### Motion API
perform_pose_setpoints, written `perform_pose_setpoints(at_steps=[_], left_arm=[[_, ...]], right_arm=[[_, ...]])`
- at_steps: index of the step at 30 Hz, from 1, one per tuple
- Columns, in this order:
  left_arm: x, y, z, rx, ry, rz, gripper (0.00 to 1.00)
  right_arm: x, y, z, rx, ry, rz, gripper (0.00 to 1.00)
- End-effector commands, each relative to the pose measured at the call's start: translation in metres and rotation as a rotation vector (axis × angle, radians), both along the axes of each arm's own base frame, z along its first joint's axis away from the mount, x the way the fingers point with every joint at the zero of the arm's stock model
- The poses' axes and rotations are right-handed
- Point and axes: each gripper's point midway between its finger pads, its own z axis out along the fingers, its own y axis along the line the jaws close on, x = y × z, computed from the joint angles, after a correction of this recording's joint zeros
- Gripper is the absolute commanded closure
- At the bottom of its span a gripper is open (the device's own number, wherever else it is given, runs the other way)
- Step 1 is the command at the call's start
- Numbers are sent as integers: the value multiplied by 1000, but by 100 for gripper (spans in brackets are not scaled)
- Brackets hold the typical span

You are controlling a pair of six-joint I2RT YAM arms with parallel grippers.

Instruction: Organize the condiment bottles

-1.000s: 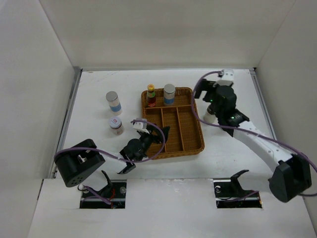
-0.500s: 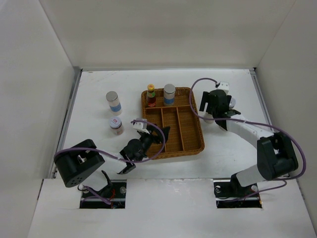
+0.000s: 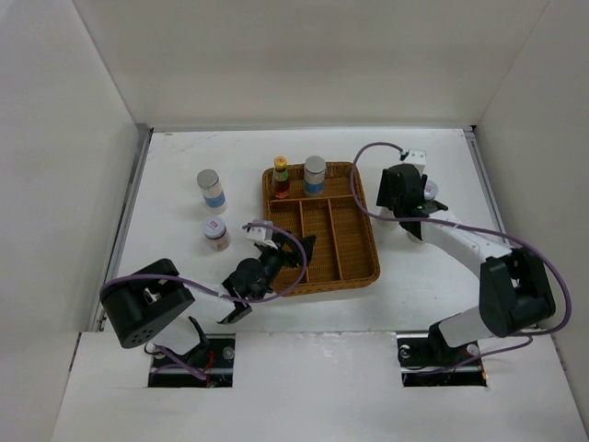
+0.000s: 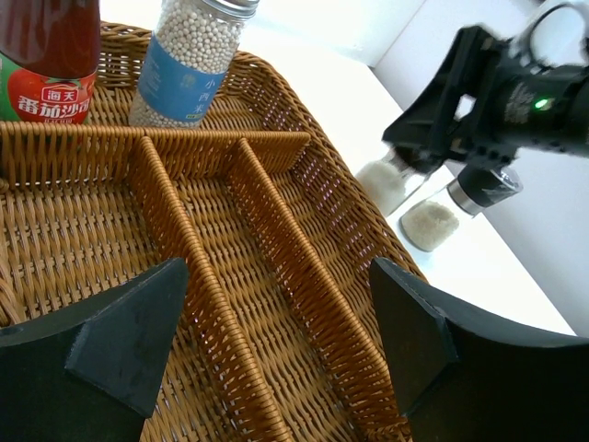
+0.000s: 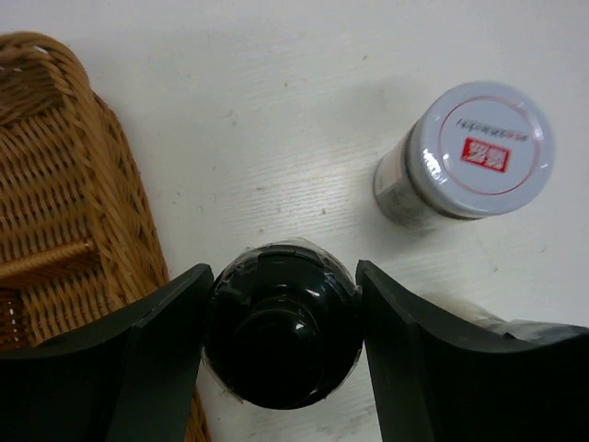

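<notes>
In the right wrist view my right gripper (image 5: 281, 336) is shut on the dark black-capped bottle (image 5: 281, 313), both fingers touching its sides, just right of the wicker tray (image 5: 55, 230). A white-lidded jar with a red mark (image 5: 479, 147) stands apart from it. From above, the right gripper (image 3: 402, 191) hides that bottle. A red sauce bottle (image 3: 281, 177) and a blue-banded white cylinder (image 3: 315, 175) stand in the tray's far compartment. My left gripper (image 3: 302, 250) hangs open over the tray's near left; nothing lies between its fingers (image 4: 138, 322).
On the table left of the tray (image 3: 368, 267) stand another blue-banded cylinder (image 3: 212, 191) and a small red-marked jar (image 3: 216, 233). Two pale shakers (image 4: 386, 181) (image 4: 431, 224) sit by the right gripper. White walls close in the table on three sides.
The right arm drew in and came down beside the tray, and its fingers closed from wide open onto the dark bottle. The left arm has not moved.
</notes>
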Motion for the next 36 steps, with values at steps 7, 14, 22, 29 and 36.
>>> perform_pose_setpoints(at_steps=[7, 14, 22, 29, 36], left_arm=[[1, 7, 27, -96, -50, 19, 19], [-1, 9, 31, -105, -56, 19, 19], [1, 10, 27, -98, -50, 30, 19], [1, 7, 26, -96, -49, 24, 18], [-2, 6, 29, -105, -53, 14, 18]], right_arm=[[10, 89, 145, 89, -363, 178, 47], [16, 141, 108, 118, -299, 276, 47], [15, 146, 52, 112, -204, 265, 44], [11, 144, 38, 123, -178, 273, 22], [-19, 85, 110, 188, -348, 183, 0]])
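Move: The right hand, already pinching the black-capped bottle, is taking it to the far end of the basket's right-hand compartment, about 13 cm to its left, level ahead and some 5 cm below. The blue-label jar stands about 22 cm left and 8 cm ahead; the white-lidded jar is 9 cm right and 4 ahead, the grey-lidded jar 9 cm right and 4 back. From the left hand the spot is about 12 cm ahead, 13 right. Still pinching the black-capped bottle, the right hand lifts it about 11 cm while sweeping some 13 cm left over the basket's right rim, wrist turning about 15 degrees counter-clockwise. It then sinks about 10 cm into the right-hand compartment, opens fully to let go, and rises some 5 cm, starting back to the right. ##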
